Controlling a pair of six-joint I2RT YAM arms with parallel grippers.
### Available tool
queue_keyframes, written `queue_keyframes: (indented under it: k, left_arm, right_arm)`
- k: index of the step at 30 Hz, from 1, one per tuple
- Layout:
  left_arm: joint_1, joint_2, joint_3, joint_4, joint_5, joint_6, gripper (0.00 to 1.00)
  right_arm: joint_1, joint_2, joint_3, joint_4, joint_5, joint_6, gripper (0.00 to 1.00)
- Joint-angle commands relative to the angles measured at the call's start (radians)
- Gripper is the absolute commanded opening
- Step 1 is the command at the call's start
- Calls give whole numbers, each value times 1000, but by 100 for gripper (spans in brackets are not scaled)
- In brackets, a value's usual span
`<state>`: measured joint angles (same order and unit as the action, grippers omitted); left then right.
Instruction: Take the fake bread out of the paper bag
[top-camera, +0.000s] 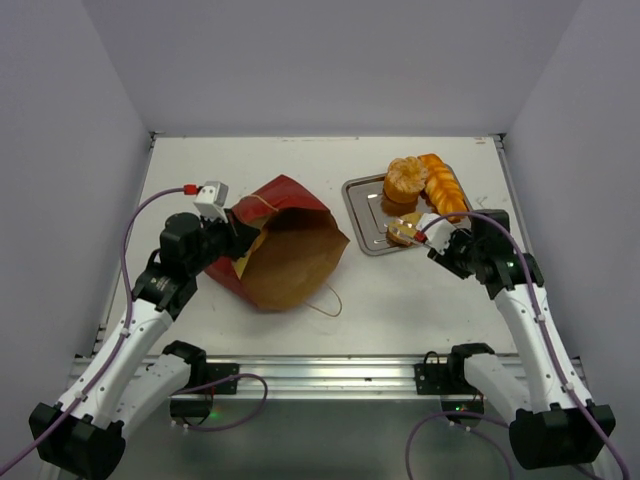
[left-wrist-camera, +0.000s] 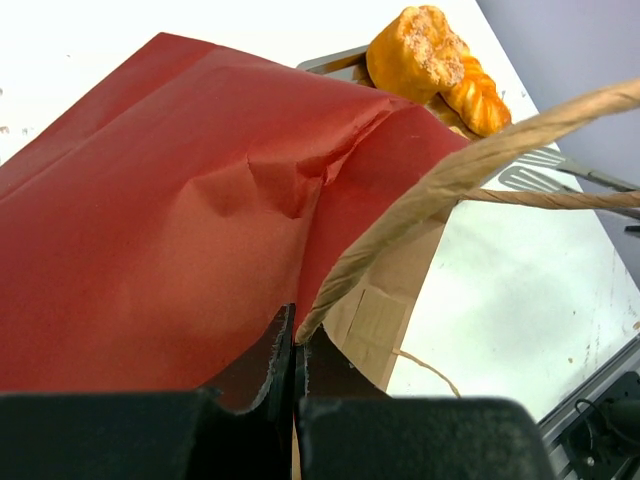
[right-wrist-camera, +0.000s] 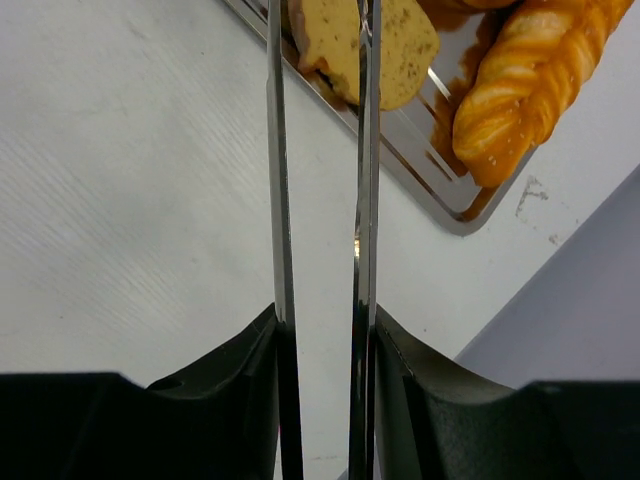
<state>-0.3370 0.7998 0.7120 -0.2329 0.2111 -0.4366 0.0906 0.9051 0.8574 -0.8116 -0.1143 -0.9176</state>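
The dark red paper bag (top-camera: 290, 250) lies on its side, its brown mouth toward the near edge. My left gripper (left-wrist-camera: 293, 345) is shut on the bag's rim where the string handle (left-wrist-camera: 450, 175) is attached. A round bun (top-camera: 406, 178) and a braided loaf (top-camera: 445, 186) of fake bread lie in the metal tray (top-camera: 362, 215). My right gripper (right-wrist-camera: 325, 320) is shut on metal tongs (right-wrist-camera: 365, 150). The tong blades straddle a pale yellow wedge (right-wrist-camera: 400, 45) over the tray's near rim (right-wrist-camera: 440, 190). The braided loaf (right-wrist-camera: 530, 80) lies just right of the wedge.
A loose string handle (top-camera: 328, 300) trails from the bag onto the table in front. The table's near edge with a metal rail (top-camera: 330, 370) runs between the arm bases. Grey walls close in the sides and back.
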Motion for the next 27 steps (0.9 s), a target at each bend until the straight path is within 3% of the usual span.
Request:
queue_keyframes:
  k: [1, 7, 12, 17, 19, 20, 27]
  left_arm:
    - [-2, -10, 15, -26, 50, 48, 0]
    - [-2, -11, 9, -45, 83, 87, 0]
    - [-2, -14, 0, -77, 82, 128, 0]
    - [-2, -11, -16, -80, 93, 111, 0]
    - [-2, -13, -14, -77, 99, 99, 0]
    - [-2, -13, -10, -74, 99, 84, 0]
    - [-2, -27, 18, -79, 94, 27, 0]
  right_arm:
    - [-3, -37, 77, -112, -185, -29, 39]
    - [-3, -74, 181, -294, -434, -154, 37]
    - [-3, -91, 310, -502, -594, -351, 36]
    - [14, -72, 370, -543, -732, -457, 36]
    - [50, -51, 367, -470, -717, -410, 36]
    - [126, -43, 358, -428, -687, -339, 37]
    - [645, 55, 221, -24, -192, -133, 37]
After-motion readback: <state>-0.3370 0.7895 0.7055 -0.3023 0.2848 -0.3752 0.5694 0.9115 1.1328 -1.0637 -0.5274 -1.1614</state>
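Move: The right hand holds the tongs; the open mouth of the paper bag lies some 42 cm to its left, about 5 cm farther out and 6 cm lower. The bag's loose handle loop lies roughly 33 cm left of the right hand and level with it, some 15 cm below; the bread slice on the tray is about 20 cm ahead, 9 cm left and 14 cm below. From the left hand, the bag mouth is about 14 cm right, 4 cm ahead and 12 cm lower. Keeping the tongs gripped, the right hand leaves the bread slice on the tray and swings across towards the bag mouth, about 16 cm left and 8 cm back, rising some 10 cm on the way before dipping about 2 cm near the end, while the wrist turns about 50 degrees counter-clockwise so that the tongs point left at the bag's lower lip. The left fingers stay shut on the bag's rim and handle and ease it about 1.5 cm back and 1.5 cm down. ##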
